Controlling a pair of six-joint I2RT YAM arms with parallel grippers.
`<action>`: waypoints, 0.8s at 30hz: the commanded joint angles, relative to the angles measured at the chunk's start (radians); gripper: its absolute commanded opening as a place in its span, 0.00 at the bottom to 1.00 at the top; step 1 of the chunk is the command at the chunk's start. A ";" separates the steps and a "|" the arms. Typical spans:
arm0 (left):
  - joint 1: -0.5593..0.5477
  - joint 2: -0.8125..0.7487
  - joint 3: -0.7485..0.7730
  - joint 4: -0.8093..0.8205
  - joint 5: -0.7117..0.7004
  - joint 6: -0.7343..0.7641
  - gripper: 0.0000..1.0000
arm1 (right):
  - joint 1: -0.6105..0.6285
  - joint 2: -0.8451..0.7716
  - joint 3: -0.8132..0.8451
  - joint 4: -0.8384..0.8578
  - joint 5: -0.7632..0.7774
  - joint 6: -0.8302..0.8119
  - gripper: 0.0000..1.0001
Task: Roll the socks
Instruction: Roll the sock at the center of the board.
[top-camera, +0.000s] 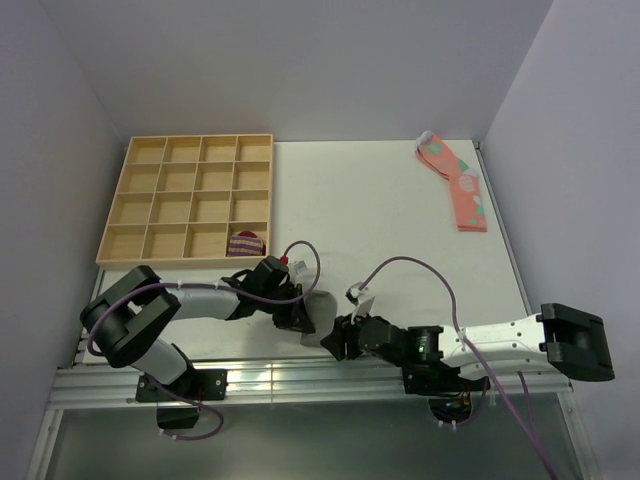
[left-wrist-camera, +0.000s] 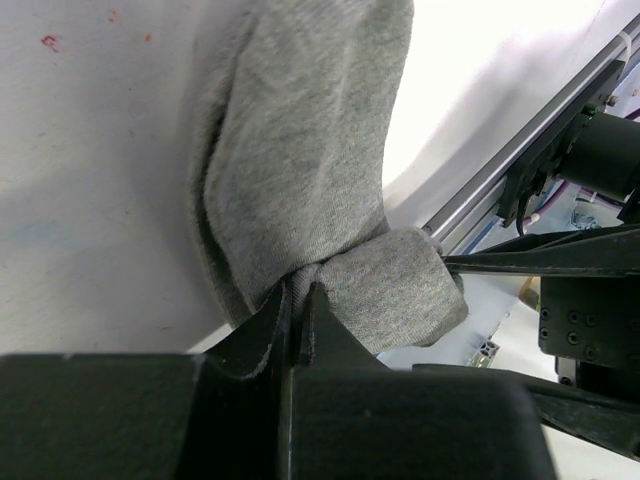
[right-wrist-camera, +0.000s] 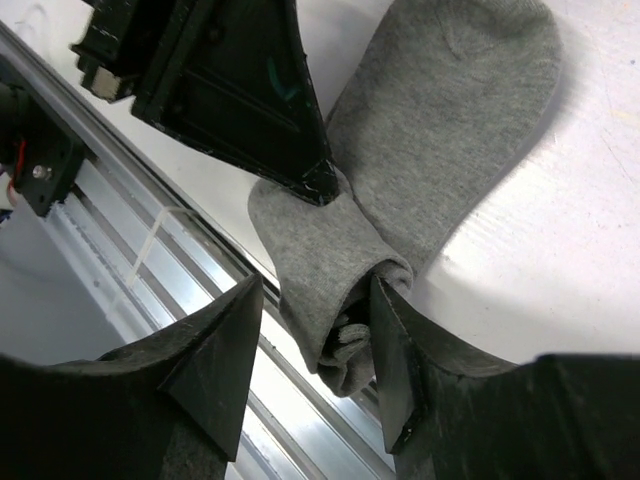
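Observation:
The grey socks (top-camera: 322, 310) lie at the table's near edge, between my two grippers. My left gripper (left-wrist-camera: 298, 290) is shut on a pinch of the grey fabric (left-wrist-camera: 300, 130), right beside the rolled end (left-wrist-camera: 395, 290). In the right wrist view, the rolled end of the socks (right-wrist-camera: 320, 270) hangs over the edge between the jaws of my right gripper (right-wrist-camera: 315, 290), which stands open. Its right finger (right-wrist-camera: 390, 340) is pushed into the roll's fold and its left finger (right-wrist-camera: 225, 345) stays apart from the fabric. The toe end (right-wrist-camera: 460, 90) lies flat on the table.
An aluminium rail (top-camera: 300, 375) runs along the near table edge under the roll. A wooden compartment tray (top-camera: 185, 150) stands at the back left with a purple-striped sock bundle (top-camera: 245, 243) in one cell. Pink spotted socks (top-camera: 460, 185) lie at the back right.

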 joint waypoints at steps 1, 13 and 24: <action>0.027 0.052 -0.032 -0.155 -0.203 0.102 0.00 | 0.028 0.027 0.000 -0.023 0.057 0.035 0.53; 0.039 -0.012 -0.064 -0.126 -0.179 0.089 0.00 | 0.049 0.125 0.067 -0.144 0.123 0.137 0.33; 0.038 -0.146 -0.095 -0.114 -0.195 0.077 0.10 | -0.108 0.198 0.196 -0.337 -0.060 0.160 0.17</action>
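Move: The gray sock's rolled near edge is at the right hand's open fingers: its right end lies about 2 cm left, 1 cm ahead and 2 cm below. From the left hand, already pinching the roll, that end is roughly 5 cm right, 3 cm back and level in height. The flat part of the sock lies about 10 cm ahead, 4 cm left and 5 cm below the right hand. Down about 2 cm goes the right hand first, its gap closing by about half around the right end of the gray roll until the pads pinch it; then it eases forward over 1 cm, tipping down and turning clockwise by under ten degrees. The left hand keeps its pinch and shifts nearly 2 cm left, and slightly forward and up, late on. ##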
